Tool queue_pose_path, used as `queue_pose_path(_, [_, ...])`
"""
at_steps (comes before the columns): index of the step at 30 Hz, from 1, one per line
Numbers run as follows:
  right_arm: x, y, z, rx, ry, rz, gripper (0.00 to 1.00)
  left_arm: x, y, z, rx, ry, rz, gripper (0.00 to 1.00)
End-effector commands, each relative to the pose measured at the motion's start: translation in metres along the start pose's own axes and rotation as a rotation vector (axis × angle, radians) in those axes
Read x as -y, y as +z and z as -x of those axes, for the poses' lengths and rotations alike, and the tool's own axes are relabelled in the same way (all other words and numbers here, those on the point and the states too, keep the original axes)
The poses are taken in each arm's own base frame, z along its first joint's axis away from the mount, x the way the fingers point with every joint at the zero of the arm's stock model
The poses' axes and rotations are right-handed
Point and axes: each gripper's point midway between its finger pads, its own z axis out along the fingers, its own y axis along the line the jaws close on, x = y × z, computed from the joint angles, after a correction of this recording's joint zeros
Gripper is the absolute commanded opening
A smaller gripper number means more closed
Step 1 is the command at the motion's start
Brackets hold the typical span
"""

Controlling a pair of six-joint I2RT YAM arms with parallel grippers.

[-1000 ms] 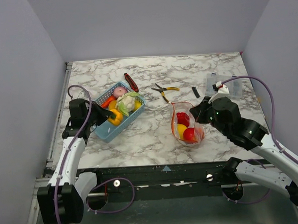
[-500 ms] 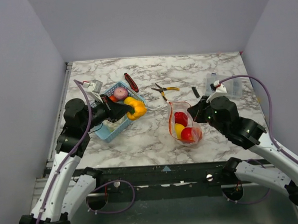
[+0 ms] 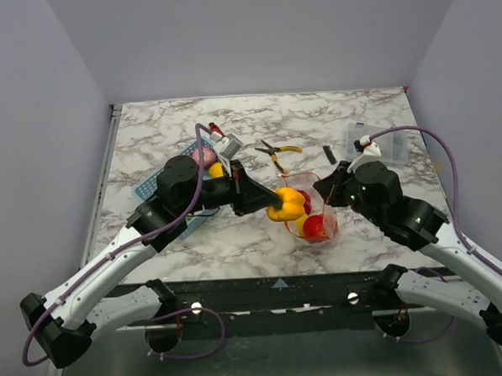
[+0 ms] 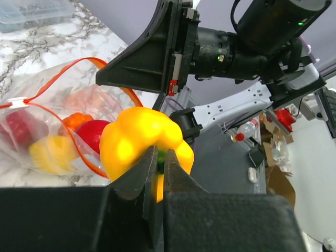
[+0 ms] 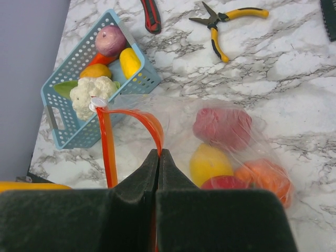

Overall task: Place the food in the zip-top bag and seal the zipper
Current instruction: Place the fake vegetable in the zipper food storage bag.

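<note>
My left gripper (image 4: 159, 157) is shut on the green stem of a yellow toy pepper (image 3: 285, 205), which hangs at the open mouth of the zip-top bag (image 3: 318, 222). The bag's far wall shows just behind the pepper (image 4: 142, 139) in the left wrist view. My right gripper (image 5: 159, 155) is shut on the bag's rim, pinching the orange-red zipper (image 5: 107, 147) and holding the mouth up. Inside the bag (image 5: 247, 131) lie red, yellow and orange food pieces. More food stays in the blue basket (image 5: 58, 105): a cauliflower (image 5: 92, 92), a purple-pink onion (image 5: 110, 39) and yellow and orange pieces.
Yellow-handled pliers (image 3: 276, 151) and a red-handled knife (image 3: 217, 131) lie behind the bag and basket. A small black item (image 3: 328, 154) and a rigid clear compartment box (image 3: 375, 139) sit at the back right. My left arm crosses over the basket.
My left gripper lifted the yellow pepper out of the basket and carried it right to the bag's mouth. The right gripper kept its hold on the bag's rim.
</note>
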Motion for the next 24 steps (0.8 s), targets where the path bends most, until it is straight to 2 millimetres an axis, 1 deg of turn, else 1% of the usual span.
queue_pose_path(1, [-0.017, -0.007, 0.013, 0.033, 0.043, 0.068, 0.0, 0.001, 0.023, 0.014, 0.026, 0.053, 0.042, 0.0])
queue_pose_path(4, [-0.018, -0.008, 0.014, 0.035, 0.047, 0.071, 0.0, -0.008, 0.038, 0.011, -0.001, 0.047, 0.089, 0.0])
queue_pose_path(7, [-0.017, -0.008, 0.014, 0.034, 0.049, 0.07, 0.0, -0.008, 0.05, 0.008, -0.023, 0.043, 0.081, 0.0])
queue_pose_path(9, [-0.017, -0.009, 0.013, 0.031, 0.054, 0.074, 0.0, -0.012, 0.057, 0.008, -0.026, 0.043, 0.097, 0.0])
queue_pose_path(11, [-0.019, -0.009, 0.013, 0.031, 0.058, 0.079, 0.0, -0.023, 0.062, 0.007, -0.033, 0.036, 0.142, 0.0])
queue_pose_path(15, [-0.021, -0.01, 0.014, 0.03, 0.063, 0.087, 0.0, -0.05, 0.068, 0.003, -0.072, 0.019, 0.275, 0.0])
queue_pose_path(18, [-0.021, -0.009, 0.013, 0.028, 0.063, 0.089, 0.0, -0.059, 0.073, -0.004, -0.101, -0.007, 0.31, 0.0])
queue_pose_path(19, [-0.021, -0.009, 0.014, 0.029, 0.062, 0.087, 0.0, -0.059, 0.076, -0.007, -0.113, -0.015, 0.3, 0.04])
queue_pose_path(20, [-0.021, -0.008, 0.014, 0.03, 0.06, 0.086, 0.0, -0.059, 0.079, -0.008, -0.121, -0.025, 0.292, 0.11])
queue_pose_path(21, [-0.021, -0.008, 0.014, 0.028, 0.058, 0.085, 0.0, -0.058, 0.082, -0.011, -0.131, -0.037, 0.281, 0.21])
queue_pose_path(23, [-0.021, -0.006, 0.013, 0.027, 0.056, 0.08, 0.0, -0.056, 0.086, -0.013, -0.148, -0.046, 0.262, 0.34])
queue_pose_path(24, [-0.021, -0.006, 0.013, 0.025, 0.055, 0.081, 0.0, -0.056, 0.087, -0.013, -0.151, -0.047, 0.262, 0.39])
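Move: The left hand holds the yellow pepper by its stem; the middle of the bag's open mouth lies about 9 cm to its right, 5 cm ahead and some 10 cm lower. In the bag, the red tomato is about 12 cm right, 2 cm ahead and 24 cm below the left hand, and the basket is roughly 17 cm ahead and 22 cm left. From the right hand, pinching the rim, the mouth's middle is about 4 cm left, 2 cm back and 4 cm below. Rightwards first, almost level for some 5 cm, then forward and down about 4 cm each way, the left hand carries the pepper into the bag's mouth, its fingers tipping down some 15 degrees. At the very end they part and let go of the stem. The right hand stays put and keeps its pinch on the rim. ##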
